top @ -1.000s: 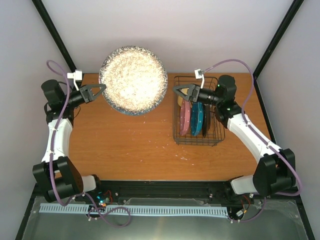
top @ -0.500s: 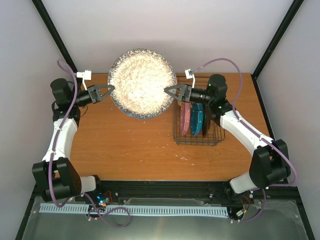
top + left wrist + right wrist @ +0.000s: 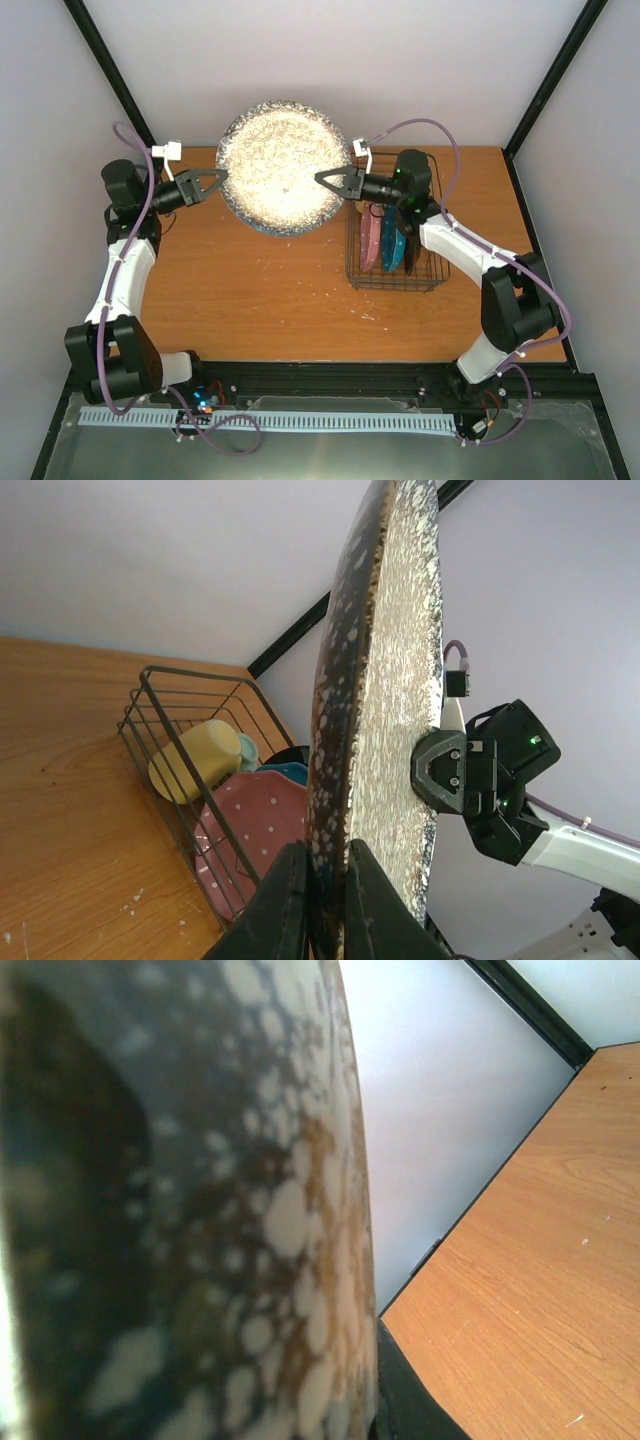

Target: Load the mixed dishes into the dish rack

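Note:
The grey speckled plate (image 3: 275, 165) is held on edge above the table's back, between both arms. My left gripper (image 3: 222, 180) is shut on its left rim; in the left wrist view the fingers (image 3: 285, 900) pinch the plate (image 3: 390, 680). My right gripper (image 3: 320, 178) is on the right rim. In the right wrist view the plate (image 3: 200, 1210) fills the left, with one finger (image 3: 410, 1400) pressed against it. The dish rack (image 3: 437, 275) stands at the right. It holds the pink dotted plate (image 3: 370, 235), teal dotted plate (image 3: 392, 240), dark-rimmed plate (image 3: 412, 235), yellow mug (image 3: 195, 760) and mint-green bowl (image 3: 250, 750).
The wooden table (image 3: 250, 290) has small white crumbs near the middle front. Black frame posts (image 3: 110, 70) stand at the back corners, with pale walls close behind. The right arm's forearm (image 3: 470, 250) crosses over the rack.
My left gripper carried the plate to the right, then stopped. My right gripper moved left from over the rack onto the plate's right rim.

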You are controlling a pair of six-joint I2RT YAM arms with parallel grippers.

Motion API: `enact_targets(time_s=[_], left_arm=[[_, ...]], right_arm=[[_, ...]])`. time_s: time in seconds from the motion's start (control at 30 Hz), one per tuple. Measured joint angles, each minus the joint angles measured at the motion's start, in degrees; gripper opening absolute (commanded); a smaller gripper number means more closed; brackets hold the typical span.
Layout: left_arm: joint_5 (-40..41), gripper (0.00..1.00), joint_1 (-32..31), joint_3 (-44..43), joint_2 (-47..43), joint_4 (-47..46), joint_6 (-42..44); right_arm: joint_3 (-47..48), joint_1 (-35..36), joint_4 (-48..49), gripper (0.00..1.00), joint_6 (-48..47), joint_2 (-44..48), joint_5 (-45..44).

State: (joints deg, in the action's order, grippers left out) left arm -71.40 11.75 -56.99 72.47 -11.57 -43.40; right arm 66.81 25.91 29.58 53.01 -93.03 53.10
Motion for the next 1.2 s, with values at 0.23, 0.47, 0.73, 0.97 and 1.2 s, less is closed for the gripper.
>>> enact_targets(time_s=[0.23,0.47,0.73,0.97,1.2], left_arm=[[0.07,0.56,-0.11,-0.33,0.26,1.44,2.10],[4.74,1.00,-0.28,-3.78,0.17,10.03,8.68],[25.40,1.00,-0.28,-5.66,-8.96,15.96,14.84],[41.68,1.00,-0.28,-5.66,-16.68,16.87,19.37],[47.01,1.00,-0.28,-3.54,-16.13,18.97,21.66]], right_arm=[[-0.09,0.24,-1.81,0.03,1.14,0.02,0.22],[-0.22,0.24,-13.33,0.03,-2.45,1.62,-2.16],[0.44,-2.40,-26.95,0.03,-9.64,6.60,-10.86],[7.21,-2.51,-43.54,0.03,-21.14,11.76,-25.35],[10.54,-2.45,-56.54,0.03,-32.76,23.91,-46.60]])
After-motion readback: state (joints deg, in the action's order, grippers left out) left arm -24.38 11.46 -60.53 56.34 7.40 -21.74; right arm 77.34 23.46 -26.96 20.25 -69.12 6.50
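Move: Both my hands already hold the large speckled plate; its middle is roughly 12 cm to the right of my left hand and 8 cm to the left of my right, nearly level with both. From my right hand, the dish rack's middle lies about 7 cm ahead, 22 cm right and 27 cm below. In it the pink plate stands about 12 cm right of that hand, the blue one 19 and the dark one 23, all about level fore-and-aft and 20 cm below. I spread my left fingers wide off the plate's rim and draw that hand about 9 cm left and up, swinging it counter-clockwise to face forward. My right hand keeps its pinch, sinks some 4 cm, then sweeps 15 cm right towards the rack while climbing 8 cm, turning clockwise until its fingers point forward-left and slightly down. ##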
